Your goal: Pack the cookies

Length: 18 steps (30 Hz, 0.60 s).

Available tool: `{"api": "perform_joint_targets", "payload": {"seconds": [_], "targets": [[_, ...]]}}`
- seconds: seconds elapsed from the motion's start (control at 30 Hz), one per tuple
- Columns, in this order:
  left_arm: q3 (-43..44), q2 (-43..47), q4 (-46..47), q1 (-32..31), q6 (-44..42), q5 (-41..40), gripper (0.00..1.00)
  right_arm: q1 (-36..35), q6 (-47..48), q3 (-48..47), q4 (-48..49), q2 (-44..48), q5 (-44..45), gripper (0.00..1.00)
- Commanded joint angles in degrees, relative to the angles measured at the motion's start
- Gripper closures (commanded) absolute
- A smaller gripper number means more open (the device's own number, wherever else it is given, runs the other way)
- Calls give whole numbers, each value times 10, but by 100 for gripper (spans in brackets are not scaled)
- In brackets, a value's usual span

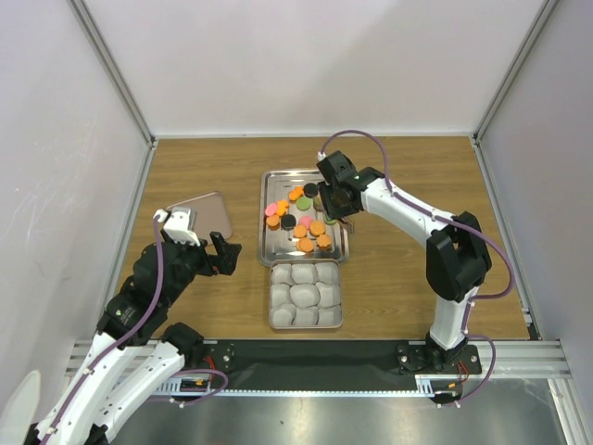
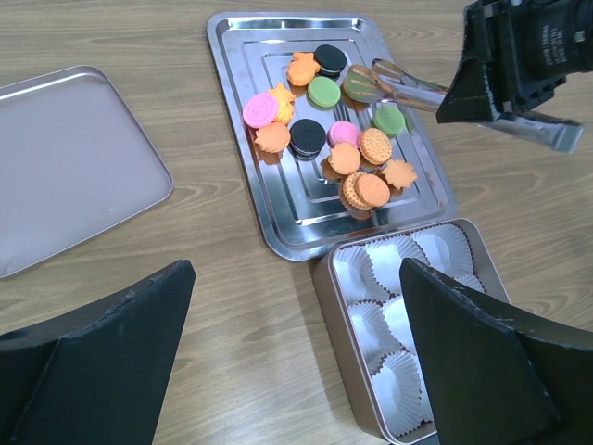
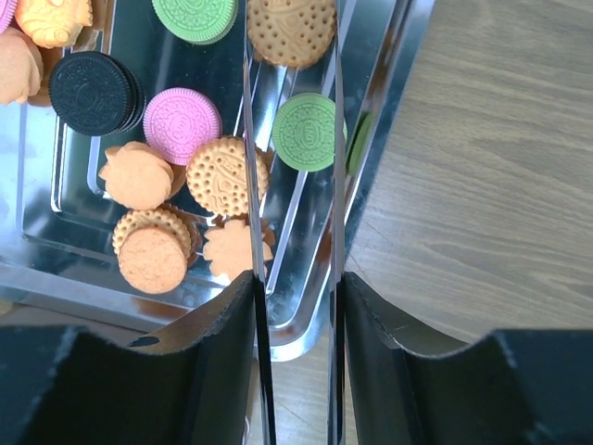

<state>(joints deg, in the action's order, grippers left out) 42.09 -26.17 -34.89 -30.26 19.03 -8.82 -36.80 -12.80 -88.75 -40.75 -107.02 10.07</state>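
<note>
The cookies [image 1: 301,222] lie in a loose pile on a steel tray [image 1: 269,250]: orange, tan, black, green and pink discs [image 2: 345,158]. My right gripper [image 1: 335,199] is shut on a pair of metal tongs [image 2: 417,91], with both blades [image 3: 248,139] pinched between its black fingers [image 3: 213,352]. The tong tips straddle a tan cookie [image 3: 292,28] at the tray's right side, and a green cookie [image 3: 304,130] lies below between the blades. Whether the tan cookie is lifted I cannot tell. My left gripper [image 2: 296,278] hangs open over bare wood, left of the box.
A rose-gold box [image 1: 306,295] filled with white paper cups [image 2: 389,278] sits just in front of the tray. Its flat lid [image 1: 208,218] lies to the left on the wooden table [image 1: 408,269]. White walls close in three sides.
</note>
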Motion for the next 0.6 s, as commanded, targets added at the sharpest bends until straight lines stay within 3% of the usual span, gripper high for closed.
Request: {"api": "perform_joint_targets", "payload": {"seconds": [0.0, 0.33, 0.57], "targets": [[0, 5, 15, -4, 0, 0, 0, 1, -3, -27, -4, 58, 18, 79], [0, 2, 16, -4, 0, 2, 0, -8, -19, 7, -23, 162, -21, 81], [0, 8, 15, -4, 0, -1, 0, -70, -29, 72, -69, 267, -56, 80]]}}
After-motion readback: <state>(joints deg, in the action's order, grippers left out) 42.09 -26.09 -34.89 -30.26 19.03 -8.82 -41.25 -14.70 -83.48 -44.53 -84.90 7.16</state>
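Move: The cookie box lies about 16 cm back and 6 cm to the left of the right hand, some 9 cm below it. The light-brown cookie already in its tongs is about 7 cm ahead and 3 cm left. On the tray, a green cookie sits about 3 cm ahead with no sideways offset, and a round biscuit about 1 cm ahead and 3 cm left. From the idle left hand, the box is some 16 cm right and 2 cm ahead. Keep the right fingers closed on the tongs, with the light-brown cookie still pinched between their tips, and lift it straight up off the tray. After roughly 8 cm of rise, swing the hand back above the table towards the box's side, ending about 11 cm higher and 7 cm back, while tilting the wrist some 15 degrees so its left side and fingertips rise. ##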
